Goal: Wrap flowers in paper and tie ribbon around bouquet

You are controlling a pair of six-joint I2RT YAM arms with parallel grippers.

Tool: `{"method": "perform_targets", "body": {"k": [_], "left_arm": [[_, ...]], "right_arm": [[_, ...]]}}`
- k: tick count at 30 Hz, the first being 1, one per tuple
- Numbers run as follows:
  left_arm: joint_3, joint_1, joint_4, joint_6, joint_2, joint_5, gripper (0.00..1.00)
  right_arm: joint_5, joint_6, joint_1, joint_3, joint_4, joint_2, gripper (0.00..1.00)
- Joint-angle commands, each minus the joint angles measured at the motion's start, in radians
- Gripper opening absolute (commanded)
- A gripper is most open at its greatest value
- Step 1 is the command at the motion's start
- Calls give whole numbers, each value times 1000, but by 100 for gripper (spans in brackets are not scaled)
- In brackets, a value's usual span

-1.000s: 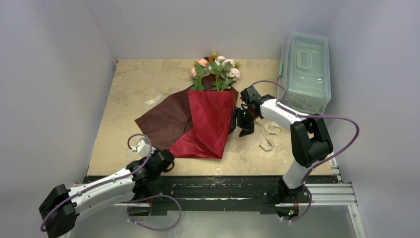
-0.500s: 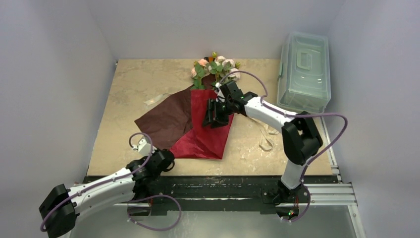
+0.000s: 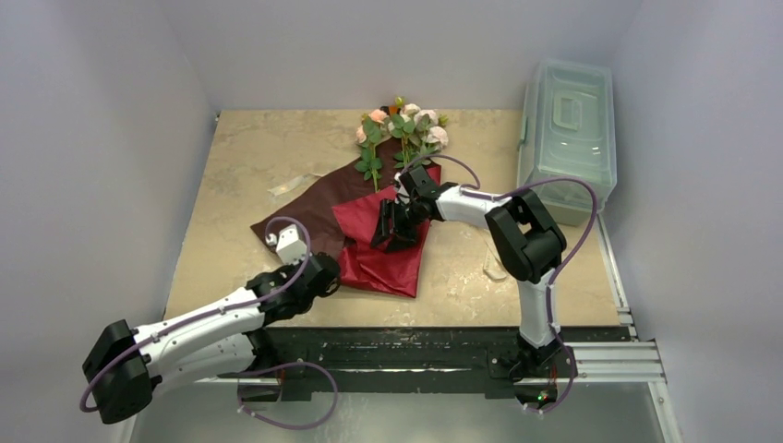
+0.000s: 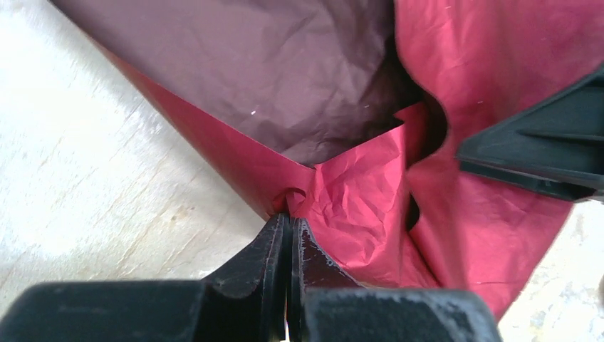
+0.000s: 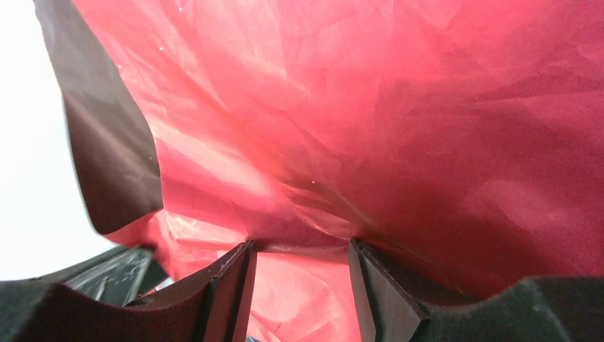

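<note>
The paper (image 3: 305, 217) lies mid-table, maroon face up on the left, with its red face (image 3: 392, 258) folded over on the right. The flowers (image 3: 402, 129) stick out past its far edge, stems under the fold. My left gripper (image 3: 325, 274) is shut on the paper's crumpled near corner (image 4: 335, 192), fingertips pinched together (image 4: 288, 217). My right gripper (image 3: 392, 224) sits on the red fold, jaws apart, its fingertips (image 5: 246, 249) pressed against the red paper (image 5: 399, 121). A loop of the ribbon (image 3: 496, 265) shows on the table right of the paper.
A clear lidded plastic box (image 3: 568, 129) stands at the back right. The right gripper's black finger (image 4: 534, 153) shows at the right edge of the left wrist view. Bare tan tabletop (image 3: 249, 148) lies to the left.
My right gripper has swung left from beside the paper onto the red fold, pushing it over. My left gripper has risen a little with the paper's corner.
</note>
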Motion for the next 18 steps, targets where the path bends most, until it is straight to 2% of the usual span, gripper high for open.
{"method": "perform_targets", "body": {"k": [1, 8, 12, 18], "left_arm": [[135, -2, -31, 147, 37, -52, 0], [283, -12, -112, 230, 82, -70, 0], [372, -30, -111, 352, 141, -76, 0], [472, -75, -79, 562, 234, -75, 0]], "right_arm": [[44, -16, 2, 20, 16, 4, 59], [111, -12, 3, 31, -41, 0, 60], [153, -15, 2, 44, -75, 2, 61], [130, -10, 4, 81, -71, 3, 64]]}}
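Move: The left hand already pinches the paper's near left edge; the middle of the red flap to be folded over lies about 13 cm to its right, 7 cm ahead and 4 cm lower. The flower heads lie some 35 cm ahead and 18 cm to its right. The right hand is already down on that flap, its middle roughly 1 cm ahead, level left to right and about 1 cm below. Still pinching the near left edge of the paper, the left hand hauls it up off the table by nearly 9 cm, also going some 4 cm right and 3 cm forward, in over the wrap. Its wrist rolls left side up and turns clockwise, some 15 degrees each. The right hand stays put with parted fingertips resting on the red flap. ##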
